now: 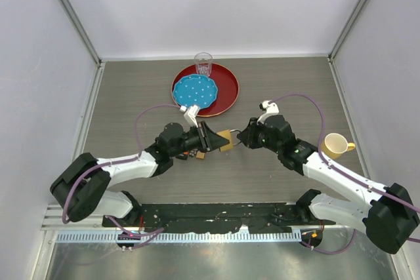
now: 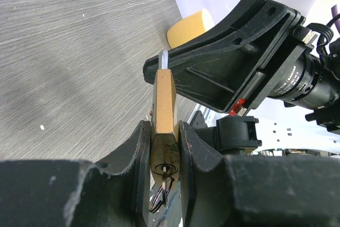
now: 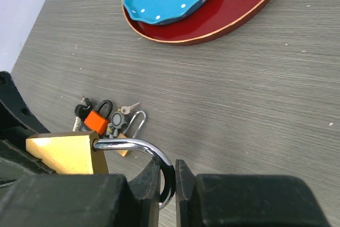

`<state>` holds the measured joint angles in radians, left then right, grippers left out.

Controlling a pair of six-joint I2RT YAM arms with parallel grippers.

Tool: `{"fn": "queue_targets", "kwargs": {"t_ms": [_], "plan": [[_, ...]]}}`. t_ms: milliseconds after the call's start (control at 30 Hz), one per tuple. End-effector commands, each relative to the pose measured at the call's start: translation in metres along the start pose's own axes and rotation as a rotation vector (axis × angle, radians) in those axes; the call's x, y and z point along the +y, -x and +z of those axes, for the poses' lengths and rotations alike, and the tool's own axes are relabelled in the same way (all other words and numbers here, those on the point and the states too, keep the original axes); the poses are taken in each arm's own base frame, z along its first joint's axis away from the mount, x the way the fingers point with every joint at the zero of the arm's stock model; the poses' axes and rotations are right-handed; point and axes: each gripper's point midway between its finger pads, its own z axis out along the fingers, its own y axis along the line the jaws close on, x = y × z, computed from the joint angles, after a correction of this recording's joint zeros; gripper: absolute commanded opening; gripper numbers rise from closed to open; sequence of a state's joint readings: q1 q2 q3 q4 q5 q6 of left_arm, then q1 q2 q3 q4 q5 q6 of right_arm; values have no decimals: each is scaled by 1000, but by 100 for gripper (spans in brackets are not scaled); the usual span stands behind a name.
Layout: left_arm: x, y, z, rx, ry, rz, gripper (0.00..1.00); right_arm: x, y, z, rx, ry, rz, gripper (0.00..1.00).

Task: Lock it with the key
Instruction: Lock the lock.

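A brass padlock [image 1: 226, 139] hangs above the table between the two arms. My left gripper [image 2: 163, 131] is shut on its body [image 2: 164, 104], one pad on each flat side. The key [image 2: 166, 173] sits in the keyhole on the underside, a wire ring dangling from it. My right gripper [image 3: 169, 173] is shut on the curved end of the steel shackle [image 3: 133, 145], whose straight leg enters the brass body [image 3: 66, 154]. In the top view the left gripper [image 1: 211, 139] and right gripper [image 1: 241, 137] face each other across the lock.
Small locks and keys lie on the table below: an orange padlock [image 3: 98, 119], a little brass one [image 3: 126, 134]. A red tray [image 1: 230, 90] holds a blue dotted plate [image 1: 194, 91] and a glass [image 1: 203, 63]. A yellow cup [image 1: 335, 143] stands right.
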<state>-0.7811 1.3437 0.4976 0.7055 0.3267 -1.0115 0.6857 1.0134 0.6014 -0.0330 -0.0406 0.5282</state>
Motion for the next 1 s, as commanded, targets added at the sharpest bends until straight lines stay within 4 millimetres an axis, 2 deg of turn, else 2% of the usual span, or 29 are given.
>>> {"fn": "queue_targets", "kwargs": {"t_ms": [0, 67, 333, 400, 633, 767, 833, 867, 933, 967], "plan": [[-75, 6, 32, -18, -221, 67, 0, 238, 78, -133, -171, 1070, -126, 2], [-85, 6, 37, -22, -257, 71, 0, 243, 79, -139, -176, 1097, -133, 2], [-88, 5, 50, -29, -268, 74, 0, 257, 88, -170, -217, 1219, -141, 2], [-80, -3, 56, -11, -223, 84, 0, 260, 92, -178, -231, 1239, -141, 2], [-67, -11, 67, -7, -179, 76, 0, 268, 101, -203, -266, 1324, -143, 2], [-64, -12, 63, -16, -179, 81, 0, 262, 101, -190, -258, 1233, -147, 2], [-54, -16, 59, -5, -142, 90, 0, 257, 107, -183, -294, 1163, -168, 2], [-55, -14, 55, -8, -136, 93, 0, 250, 105, -172, -268, 1095, -148, 2], [-47, -15, 47, -8, -116, 95, 0, 241, 113, -165, -325, 1007, -153, 2], [-51, -13, 42, -13, -120, 98, 0, 234, 110, -158, -308, 955, -149, 1]]}}
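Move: My left hand already grips the brass padlock body, with the shackle it is to be closed on about 4 cm to its right and nearly level. From my right hand, which holds the shackle's bend, the padlock body lies about 5 cm left and 1 cm back. On the table some 16 cm below my left hand, the small brass padlock lies 8 cm left and 3 cm ahead, the orange padlock 14 cm left and 4 cm ahead. With my left hand I carry the padlock body about 5 cm forward and right against the shackle, finally rising a little and turning some 10 degrees, its fingers swinging counter-clockwise. My right hand keeps the bend pinched: it moves about 2 cm forward and right, then draws straight back, turning clockwise and tipping slightly down. ##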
